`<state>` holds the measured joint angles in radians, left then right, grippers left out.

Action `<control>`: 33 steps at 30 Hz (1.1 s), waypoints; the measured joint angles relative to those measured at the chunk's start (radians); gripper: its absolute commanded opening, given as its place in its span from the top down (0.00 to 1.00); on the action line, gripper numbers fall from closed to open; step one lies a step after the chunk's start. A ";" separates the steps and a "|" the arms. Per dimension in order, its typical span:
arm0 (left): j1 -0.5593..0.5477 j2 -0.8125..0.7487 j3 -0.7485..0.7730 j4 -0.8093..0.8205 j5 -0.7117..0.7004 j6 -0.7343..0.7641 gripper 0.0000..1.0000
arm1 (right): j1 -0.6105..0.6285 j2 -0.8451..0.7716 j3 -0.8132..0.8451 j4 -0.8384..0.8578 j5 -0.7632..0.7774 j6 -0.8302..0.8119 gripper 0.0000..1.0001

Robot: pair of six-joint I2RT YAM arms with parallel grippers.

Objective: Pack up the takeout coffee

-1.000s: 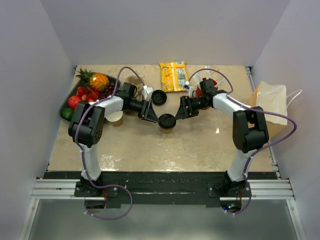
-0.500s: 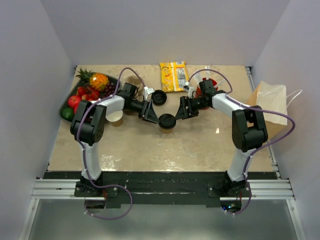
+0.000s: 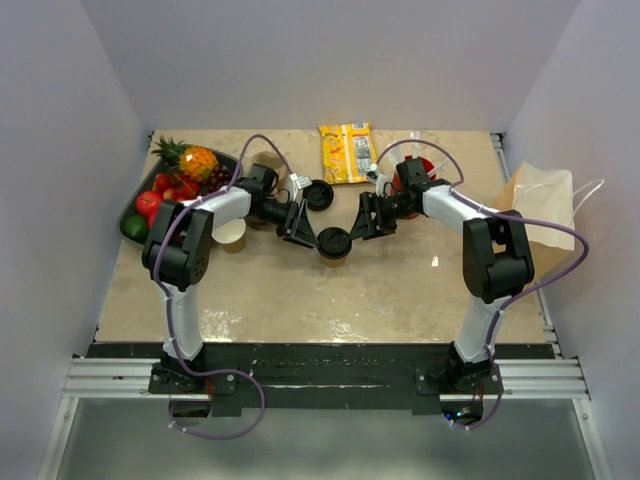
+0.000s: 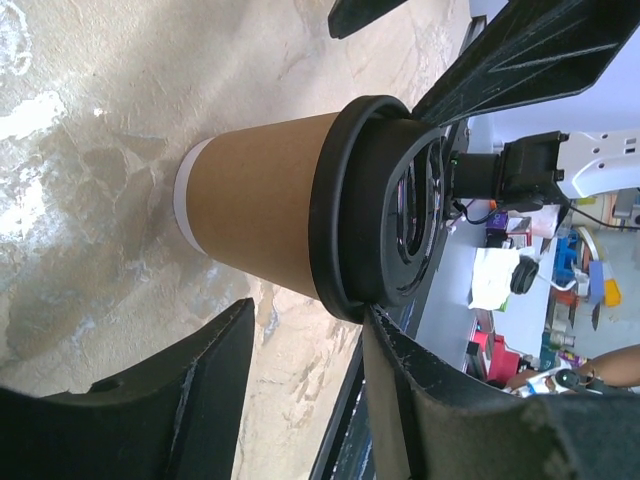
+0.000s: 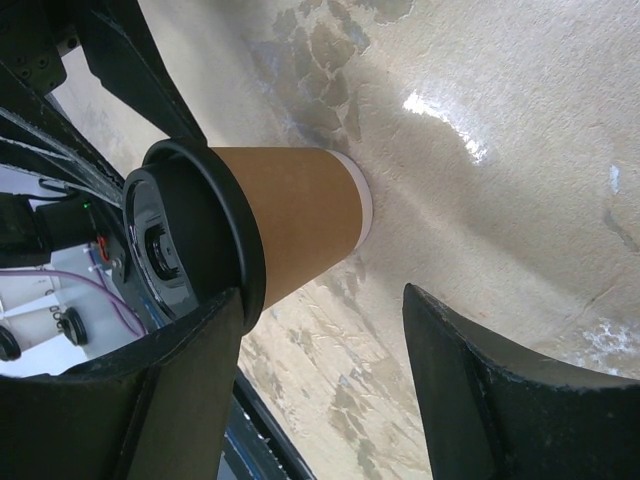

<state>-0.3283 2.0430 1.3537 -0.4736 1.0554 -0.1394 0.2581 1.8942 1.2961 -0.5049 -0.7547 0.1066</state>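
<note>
The takeout coffee [image 3: 333, 243], a brown paper cup with a black lid, stands upright mid-table. My left gripper [image 3: 299, 222] is open just to its left, my right gripper [image 3: 371, 217] open just to its right. In the left wrist view the cup [image 4: 265, 215] lies just beyond the left gripper [image 4: 305, 330], and one fingertip [image 4: 385, 335] touches the lid rim [image 4: 335, 230]. The right wrist view shows the cup [image 5: 295, 215] just beyond the right gripper [image 5: 322, 310], one fingertip [image 5: 225, 310] against the lid rim [image 5: 235, 225]. Neither pair of jaws spans the cup.
A lidless paper cup [image 3: 231, 234] stands beside the left arm, and a loose black lid [image 3: 318, 195] lies behind the coffee. A fruit tray [image 3: 133, 203] sits far left, a yellow snack packet [image 3: 346, 152] at the back, a brown paper bag [image 3: 545, 205] at the right edge.
Both grippers' jaws have narrowed a little while staying beside the cup. The cup has not visibly moved.
</note>
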 measured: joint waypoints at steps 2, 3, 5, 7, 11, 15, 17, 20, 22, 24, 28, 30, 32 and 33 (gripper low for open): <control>-0.002 0.001 0.008 -0.015 -0.008 0.000 0.51 | 0.002 0.006 0.008 -0.008 0.000 0.003 0.34; -0.002 0.003 0.013 -0.023 -0.010 0.000 0.51 | 0.002 0.009 0.012 -0.013 0.000 0.003 0.36; -0.004 0.006 0.025 -0.040 -0.007 0.005 0.48 | 0.002 0.011 0.017 -0.020 -0.002 0.003 0.37; -0.006 0.006 0.032 -0.048 -0.008 0.026 0.44 | 0.003 0.011 0.023 -0.025 -0.005 -0.005 0.36; -0.008 -0.005 0.032 -0.044 -0.004 0.091 0.39 | 0.011 0.004 0.039 -0.028 0.006 -0.036 0.33; -0.020 -0.024 0.039 -0.050 -0.022 0.170 0.36 | 0.024 -0.016 0.058 -0.026 0.040 -0.084 0.30; -0.021 -0.025 0.060 -0.069 -0.028 0.197 0.33 | 0.026 -0.030 0.067 -0.026 0.053 -0.100 0.29; -0.008 -0.026 0.115 -0.100 -0.032 0.237 0.27 | 0.025 -0.068 0.077 -0.027 0.067 -0.122 0.29; 0.010 -0.026 0.150 -0.117 -0.032 0.255 0.27 | 0.026 -0.102 0.081 -0.029 0.069 -0.133 0.28; 0.028 -0.033 0.166 -0.119 -0.034 0.261 0.27 | 0.028 -0.133 0.083 -0.027 0.076 -0.140 0.28; 0.052 -0.062 0.166 -0.112 -0.036 0.254 0.29 | 0.031 -0.165 0.083 -0.014 0.084 -0.146 0.29; 0.053 -0.065 0.166 -0.098 -0.036 0.242 0.29 | 0.031 -0.159 0.083 -0.003 0.087 -0.145 0.29; 0.052 -0.065 0.166 -0.091 -0.038 0.231 0.29 | 0.031 -0.149 0.084 0.000 0.087 -0.145 0.29; 0.051 -0.066 0.166 -0.089 -0.039 0.229 0.29 | 0.031 -0.146 0.086 -0.002 0.087 -0.146 0.29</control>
<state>-0.2771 1.9774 1.5200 -0.5625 1.0164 0.0898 0.2890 1.7485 1.3819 -0.5068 -0.6674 -0.0395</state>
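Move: The lidded coffee cup stands between the hands. Its middle is about 7 cm right, 4 cm back and 4 cm below the left hand, and some 6 cm left, 6 cm back and 4 cm below the right. From the left hand, the spare lid lies about 8 cm ahead and 4 cm right, and the white cups about 18 cm left and 1 cm back. The red straw holder is about 10 cm right of the right hand and 6 cm ahead. Both hands' base-side fingers, already on the black lid's rim, come free of it after bearing there a moment longer. The left hand rises about 5 cm while going nearly as far forward, its fingers opening wider; the right climbs about 7 cm with a slight forward shift, still open. Each rolls some 20 degrees, forward side up. ##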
